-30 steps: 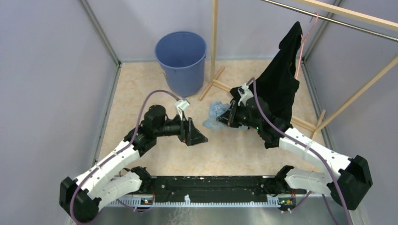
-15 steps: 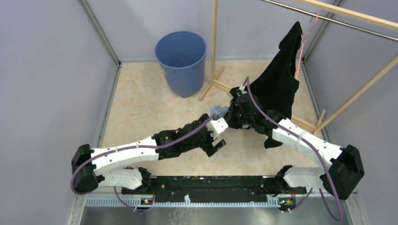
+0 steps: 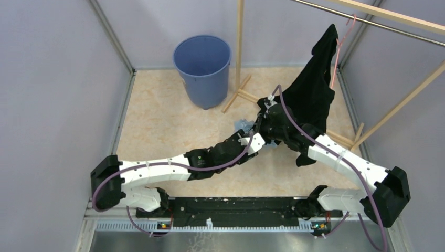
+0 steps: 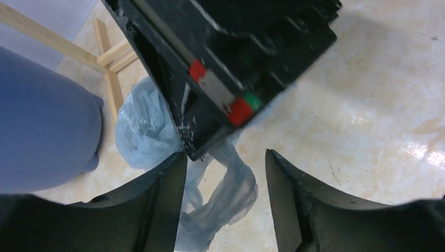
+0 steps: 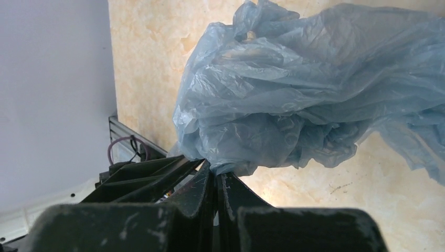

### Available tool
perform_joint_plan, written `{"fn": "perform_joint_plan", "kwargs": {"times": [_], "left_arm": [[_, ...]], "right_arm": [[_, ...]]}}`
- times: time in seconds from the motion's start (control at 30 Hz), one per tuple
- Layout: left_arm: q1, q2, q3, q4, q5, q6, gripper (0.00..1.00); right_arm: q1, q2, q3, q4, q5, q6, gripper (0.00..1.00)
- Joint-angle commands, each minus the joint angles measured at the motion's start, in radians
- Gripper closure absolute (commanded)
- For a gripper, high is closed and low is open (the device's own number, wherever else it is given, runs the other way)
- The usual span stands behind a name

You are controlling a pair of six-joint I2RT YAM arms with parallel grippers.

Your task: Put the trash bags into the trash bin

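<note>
The light-blue trash bag (image 5: 315, 94) hangs crumpled from my right gripper (image 5: 215, 170), which is shut on a pinch of it well above the floor. In the top view only a bit of the bag (image 3: 242, 125) shows beside the right gripper (image 3: 260, 130). My left gripper (image 4: 225, 155) is open right under the right gripper's black body, with a dangling loop of the bag (image 4: 231, 189) between its fingers, not gripped. It shows in the top view (image 3: 262, 145) too. The round blue trash bin (image 3: 202, 63) stands at the back left, also in the left wrist view (image 4: 42, 131).
A black garment (image 3: 312, 94) on a pink hanger (image 3: 338, 47) hangs at the right, close behind the right arm. A wooden rack post (image 3: 240, 42) with a cross foot (image 3: 239, 94) stands just right of the bin. Grey walls enclose the floor.
My left arm has swung right and stretched out, bringing its open gripper under the right gripper and the bag. The right gripper has kept hold of the bag and shifted slightly.
</note>
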Motion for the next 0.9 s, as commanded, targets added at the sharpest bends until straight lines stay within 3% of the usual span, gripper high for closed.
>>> {"fn": "perform_joint_plan", "kwargs": {"times": [0.0,0.07,0.13,0.23,0.3,0.43,0.53,0.7,0.87], "left_arm": [[0.000,0.064,0.105,-0.095,-0.097,-0.076,0.53],[0.000,0.066,0.125,-0.126,-0.102,-0.099,0.71],[0.000,0.049,0.131,-0.150,-0.090,-0.131,0.81],[0.000,-0.003,0.122,-0.187,-0.048,-0.182,0.94],[0.002,-0.038,0.120,-0.222,-0.027,-0.238,1.00],[0.036,-0.097,0.136,-0.293,0.020,-0.377,1.00],[0.151,-0.142,0.150,-0.343,0.143,-0.505,1.00],[0.413,-0.244,0.074,-0.253,0.466,-0.733,1.00],[0.516,-0.271,0.013,-0.143,0.673,-0.851,1.00]], "right_arm": [[-0.005,-0.033,0.015,0.034,-0.044,-0.032,1.00],[-0.005,-0.030,0.021,0.031,-0.062,-0.086,1.00],[-0.006,-0.027,0.042,-0.006,-0.051,-0.180,0.98],[-0.006,-0.032,0.075,-0.087,0.034,-0.355,0.81],[-0.007,-0.046,0.091,-0.136,0.095,-0.431,0.63],[-0.007,-0.107,0.092,-0.178,0.181,-0.535,0.26],[-0.007,-0.166,0.069,-0.163,0.203,-0.576,0.09],[-0.006,-0.222,-0.019,-0.085,0.096,-0.574,0.02],[0.011,-0.243,-0.090,0.030,-0.105,-0.599,0.01]]}}
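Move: The trash bag hangs bunched from the right fingers; its middle lies about 3 cm ahead of the left hand, 3 cm to its right and 5 cm below, with one loose end between the left hand's open fingers. The bin stands some 25 cm ahead and 15 cm left of the left hand, the wooden rack foot about 18 cm ahead and 4 cm left. From the right hand, the bag's middle is roughly 2 cm ahead, 2 cm right and 6 cm down. Forward by barely 1 cm, then slightly back, the left hand finishes shutting its fingers on the bag's loose end, then carries it left about 7 cm, up and a little forward towards the bin, tipping and rolling over some 30 degrees. Meanwhile the right fingers open wide and let the bag go, the hand backing off to the right some 6 cm, lifting and turning its fingertips up, before easing slightly down and back. ##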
